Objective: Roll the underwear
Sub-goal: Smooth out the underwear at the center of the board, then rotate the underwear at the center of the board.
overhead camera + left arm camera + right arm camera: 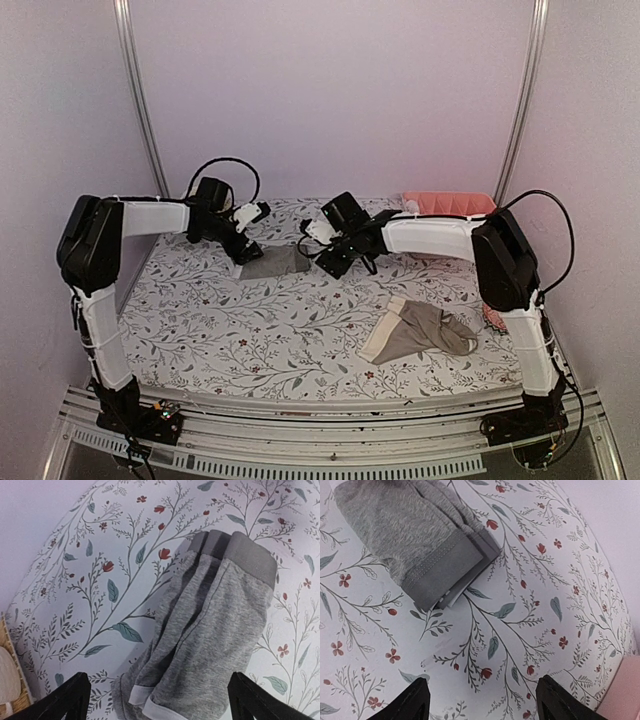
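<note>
The grey underwear (276,263) lies folded into a narrow strip on the flowered cloth at the back centre. My left gripper (244,254) hovers at its left end, open; in the left wrist view the black fingertips (70,700) stand wide on either side of the white-edged end of the grey underwear (210,630), holding nothing. My right gripper (325,260) is just off the strip's right end, open over bare cloth, with the waistband end of the grey underwear (415,535) lying apart from the gripper (482,700). The taupe underwear (420,332) with a cream waistband lies loose at the front right.
A pink container (448,203) stands at the back right corner. A pink knitted thing (492,315) peeks out by the right arm. A woven basket edge (10,680) shows at the left of the left wrist view. White walls close in the table on three sides.
</note>
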You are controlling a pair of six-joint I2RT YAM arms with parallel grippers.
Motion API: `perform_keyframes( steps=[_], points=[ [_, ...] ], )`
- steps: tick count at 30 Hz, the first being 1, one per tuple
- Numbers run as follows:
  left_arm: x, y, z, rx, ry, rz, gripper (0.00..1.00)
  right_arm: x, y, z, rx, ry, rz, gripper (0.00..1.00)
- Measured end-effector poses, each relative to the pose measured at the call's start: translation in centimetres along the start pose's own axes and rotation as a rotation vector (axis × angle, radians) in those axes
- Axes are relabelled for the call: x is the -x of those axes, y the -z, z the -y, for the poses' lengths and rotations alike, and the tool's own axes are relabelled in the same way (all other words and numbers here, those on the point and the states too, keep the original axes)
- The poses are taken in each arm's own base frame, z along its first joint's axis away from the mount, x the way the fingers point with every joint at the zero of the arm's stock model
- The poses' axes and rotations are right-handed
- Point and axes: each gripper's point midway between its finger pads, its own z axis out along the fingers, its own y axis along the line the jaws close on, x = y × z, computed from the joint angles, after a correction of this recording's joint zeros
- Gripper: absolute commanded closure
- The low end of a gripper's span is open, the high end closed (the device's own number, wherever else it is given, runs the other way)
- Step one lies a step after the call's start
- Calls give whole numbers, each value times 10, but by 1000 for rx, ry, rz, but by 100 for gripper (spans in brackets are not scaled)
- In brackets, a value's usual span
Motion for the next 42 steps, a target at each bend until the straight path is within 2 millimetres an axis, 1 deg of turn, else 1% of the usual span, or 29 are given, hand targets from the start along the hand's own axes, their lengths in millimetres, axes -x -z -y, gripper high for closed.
perform_keyframes(
  steps=[2,4,5,6,8,9,10,13,14,18,23,26,28,30,33,36,37,39,41,42],
  points=[
    [-10,-9,4,-40,6,-25,2,8,21,7,-12,-19,24,17],
    [-24,-20,6,-61,14,-61,2,19,43,14,-25,-37,59,13],
    [-32,-24,5,-63,17,-80,2,22,53,17,-33,-44,72,4],
    [-40,-27,4,-60,20,-97,2,25,60,19,-39,-50,81,0],
    [-52,-33,0,-46,20,-132,2,28,72,17,-47,-55,92,1],
    [-57,-35,-2,-36,18,-147,2,27,78,14,-49,-54,92,1],
    [-59,-36,-4,-26,16,-154,2,28,80,9,-44,-47,93,1],
    [-63,-37,-9,9,0,-162,2,17,89,-13,-21,-31,76,1],
    [-63,-37,-9,16,-6,-160,2,11,92,-22,-10,-24,66,1],
    [-61,-34,-3,44,-41,-151,2,-9,98,-43,17,-10,33,1],
    [-58,-31,11,30,-51,-148,2,-32,104,-47,19,-24,2,1],
    [-55,-32,23,-5,-24,-146,2,-43,109,-47,13,-37,-7,1],
    [-53,-33,33,-33,0,-145,2,-46,114,-46,10,-48,-2,1],
    [-48,-34,50,-81,36,-141,2,-47,116,-45,7,-57,4,1],
    [-40,-32,84,-198,109,-134,2,-45,118,-44,3,-67,18,1],
    [-25,-19,105,-279,182,-112,1,-45,117,-44,2,-73,25,1],
    [-15,-11,107,-289,204,-91,1,-46,117,-45,2,-74,24,1],
    [6,6,102,-282,230,-34,1,-48,116,-45,2,-77,20,1],
    [26,25,89,-250,252,30,1,-49,116,-46,3,-79,18,1],
    [33,32,82,-237,262,55,2,-50,115,-46,3,-80,18,1]
  ],
)
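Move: From the left hand, the folded underwear's middle lies about 7 cm to the right, level or 1 cm ahead, and 8 below, with its white-trimmed end almost straight beneath the fingers. The mug on its coaster stands about 13 cm ahead and 15 left of the left hand. From the right hand, the underwear's middle is some 17 cm left and 3 ahead; the brown cloth lies about 24 cm right and 17 back. Down about 6 cm and slightly left, the open left fingers come onto the underwear's white-trimmed end, pause, then sweep back and right some 8 cm each way, low over the table and dragging that end, before lifting about 9 cm clear. The right hand rises, opening fully, and withdraws about 12 cm back and 5 right, away from the underwear towards the brown cloth. ##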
